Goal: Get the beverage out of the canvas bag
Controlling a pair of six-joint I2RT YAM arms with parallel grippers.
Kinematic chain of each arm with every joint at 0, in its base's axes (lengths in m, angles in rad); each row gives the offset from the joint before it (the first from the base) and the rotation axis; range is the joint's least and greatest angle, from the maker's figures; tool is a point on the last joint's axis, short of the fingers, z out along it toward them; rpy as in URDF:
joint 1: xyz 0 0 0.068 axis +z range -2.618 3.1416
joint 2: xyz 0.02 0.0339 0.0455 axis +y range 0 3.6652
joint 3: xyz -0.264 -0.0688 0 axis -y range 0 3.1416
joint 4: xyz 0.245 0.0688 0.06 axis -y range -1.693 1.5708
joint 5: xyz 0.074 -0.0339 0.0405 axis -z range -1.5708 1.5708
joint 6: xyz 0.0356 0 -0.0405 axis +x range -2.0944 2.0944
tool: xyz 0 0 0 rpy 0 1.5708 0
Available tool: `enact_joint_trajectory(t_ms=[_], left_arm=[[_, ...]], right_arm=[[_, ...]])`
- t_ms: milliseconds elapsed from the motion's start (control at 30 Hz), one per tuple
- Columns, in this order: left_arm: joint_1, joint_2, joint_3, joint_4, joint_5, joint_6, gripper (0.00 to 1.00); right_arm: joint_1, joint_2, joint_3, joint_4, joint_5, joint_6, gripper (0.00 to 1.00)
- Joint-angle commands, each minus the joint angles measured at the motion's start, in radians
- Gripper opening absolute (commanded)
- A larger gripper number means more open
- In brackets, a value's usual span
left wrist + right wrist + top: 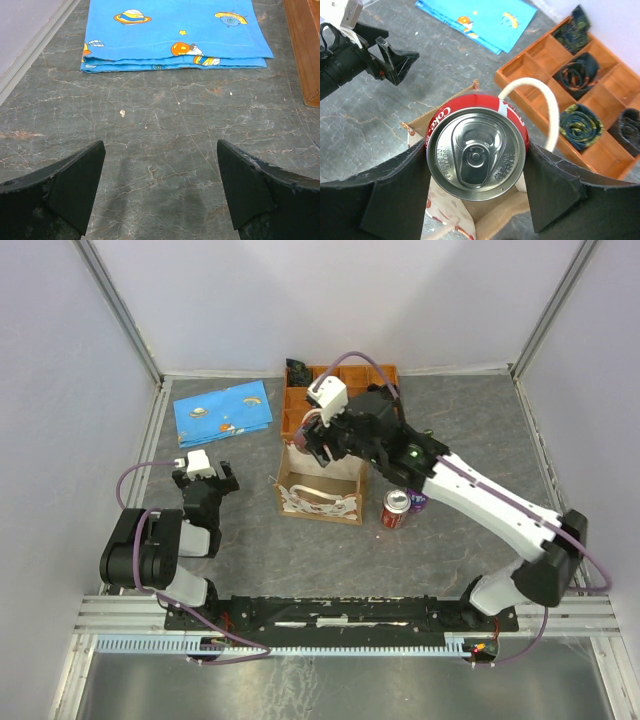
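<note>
The beverage, a red Coke can [476, 150], hangs top-up between the black fingers of my right gripper [476, 156], which is shut on its sides. It is above the mouth of the canvas bag [495, 215], whose tan inside shows below it and whose cream handle [547, 105] loops up on the right. From above, the bag [320, 495] stands mid-table with my right gripper [335, 440] over its far edge, hiding the can. My left gripper [160, 190] is open over bare table, left of the bag [205, 478].
A red can [397, 509] and a purple one [419, 501] stand just right of the bag. The orange compartment tray [300, 400] with rolled fabrics [577, 125] lies behind it. A folded blue cloth [222, 412] lies at the far left.
</note>
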Motion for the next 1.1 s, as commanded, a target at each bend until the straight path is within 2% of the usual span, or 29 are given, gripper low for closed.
enact_joint_trajectory(t_ms=[0, 233, 367, 533, 733, 1067], left_arm=[[0.000, 0.004, 0.022, 0.037, -0.011, 0.006, 0.99], [0.000, 0.004, 0.022, 0.037, -0.010, 0.005, 0.99], [0.000, 0.004, 0.021, 0.037, -0.010, 0.004, 0.99], [0.000, 0.003, 0.022, 0.036, -0.010, 0.004, 0.99], [0.000, 0.002, 0.022, 0.037, -0.011, 0.005, 0.99], [0.000, 0.003, 0.021, 0.038, -0.011, 0.004, 1.00]], right_arm=[[0.004, -0.176, -0.031, 0.108, 0.120, -0.016, 0.00], [0.003, -0.361, -0.130, -0.007, 0.479, -0.029, 0.00], [-0.005, -0.413, -0.218, -0.080, 0.594, -0.004, 0.00], [-0.033, -0.426, -0.302, -0.124, 0.582, 0.054, 0.00], [-0.084, -0.417, -0.378, -0.065, 0.532, 0.089, 0.00], [-0.248, -0.323, -0.407, 0.008, 0.263, 0.171, 0.00]])
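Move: The right gripper already holds the red Coke can above the canvas bag, whose middle lies about 24 cm below and 1 cm to the right. The free table spot for the can is about 20 cm right, 2 cm ahead and 29 cm down. Of that spot, the purple can is 8 cm farther out and 3 cm left, the standing red can 8 cm nearer. The spot is some 49 cm right of the left gripper, 3 cm nearer and 8 cm down. Carry the held Coke can in the right gripper off to the right, about 20 cm, from above the bag to over the gap between the standing drinks. Arc it: rise some 5 cm while swinging out, then sink about 13 cm, slowing as it comes over the gap. Turn the wrist about 35 degrees clockwise on the way and keep the grip. ##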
